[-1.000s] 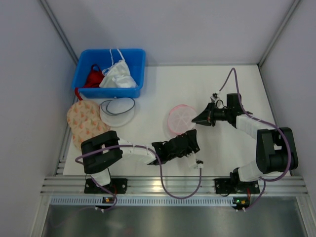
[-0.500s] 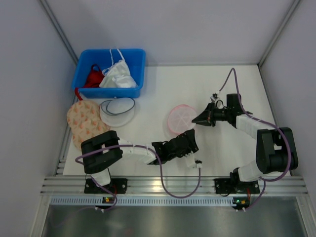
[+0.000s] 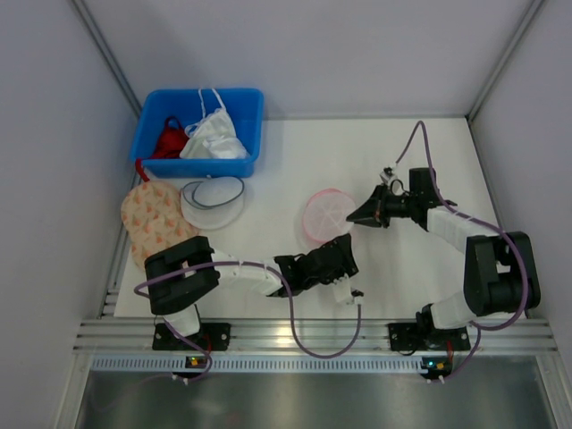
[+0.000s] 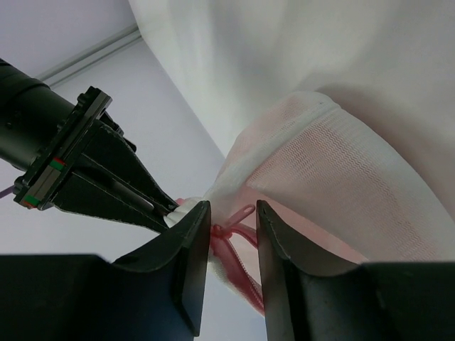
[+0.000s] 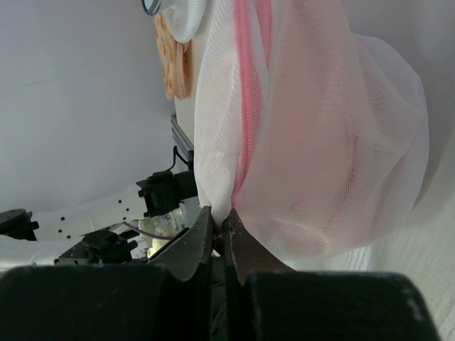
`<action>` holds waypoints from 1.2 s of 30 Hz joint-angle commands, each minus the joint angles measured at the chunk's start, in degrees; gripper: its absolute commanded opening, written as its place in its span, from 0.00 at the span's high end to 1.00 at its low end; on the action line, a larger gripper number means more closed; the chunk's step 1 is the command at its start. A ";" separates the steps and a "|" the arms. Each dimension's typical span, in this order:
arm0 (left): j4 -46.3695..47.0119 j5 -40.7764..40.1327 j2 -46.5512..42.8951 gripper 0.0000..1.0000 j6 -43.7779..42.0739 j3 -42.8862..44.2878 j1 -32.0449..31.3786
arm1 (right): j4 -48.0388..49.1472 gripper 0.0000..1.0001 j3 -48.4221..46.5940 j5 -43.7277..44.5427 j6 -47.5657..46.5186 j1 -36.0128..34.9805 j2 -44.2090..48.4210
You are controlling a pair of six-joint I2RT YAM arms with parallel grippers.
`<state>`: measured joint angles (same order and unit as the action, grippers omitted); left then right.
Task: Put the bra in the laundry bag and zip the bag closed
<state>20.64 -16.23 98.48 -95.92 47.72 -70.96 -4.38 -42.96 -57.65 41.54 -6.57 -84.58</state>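
Observation:
The laundry bag (image 3: 327, 214) lies mid-table as a round white mesh pouch with a pink rim. The pale pink bra (image 5: 341, 142) shows through its mesh. My right gripper (image 3: 352, 216) is at the bag's right edge, shut (image 5: 219, 213) on a fold of mesh beside the pink zip (image 5: 245, 106). My left gripper (image 3: 342, 248) sits at the bag's near edge. In the left wrist view its jaws (image 4: 231, 211) stand apart on either side of the pink zip pull (image 4: 240, 215), which lies loose in the gap, close to the left finger.
A blue bin (image 3: 197, 167) at the back left holds a red garment (image 3: 168, 140) and a white garment (image 3: 214, 138). In front of it lie a dark-rimmed mesh disc (image 3: 213, 202) and a beige orange-patterned pouch (image 3: 152, 222). Grey walls close in both sides.
My left gripper has moved slightly to the left and its jaws have parted a little. The right gripper and the bag have stayed put.

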 commanded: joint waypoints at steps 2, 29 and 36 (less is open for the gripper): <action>0.19 -1.52 -0.48 0.64 -0.58 3.34 0.38 | -0.63 1.00 -2.48 -0.54 -0.76 -1.52 2.40; -19.32 8.31 -12.86 1.00 6.61 -2.20 0.47 | -4.32 1.00 -6.96 0.87 -5.24 -0.38 -0.41; -24.77 13.41 -15.33 1.00 9.70 -2.55 0.47 | -4.32 1.00 -8.89 0.78 -6.56 0.41 -2.34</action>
<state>1.65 -6.74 85.47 -88.68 46.26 -70.48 -10.83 -48.10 -57.89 36.91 -7.11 -86.19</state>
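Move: Between the left hand's half-open fingertips lies the zipper pull, practically at the hand point. The corner of the laundry bag pinched by the right hand is about 5 cm ahead of the left hand, level sideways and 2 cm higher; the bag's middle lies roughly 7 cm ahead, 5 cm to the left and 4 cm below. From the right hand, the pull is some 5 cm back, straight in line and 2 cm lower. Closing on the zipper pull almost in place, the left fingers shut to a narrow gap, then the hand draws back and left about 5 cm away from the right hand's pinch, rising a couple of centimetres before sinking again, its fingers tipping some 15 degrees farther down. The right hand keeps the bag corner pinched, giving back and left about 1 cm, then coming forward again. ##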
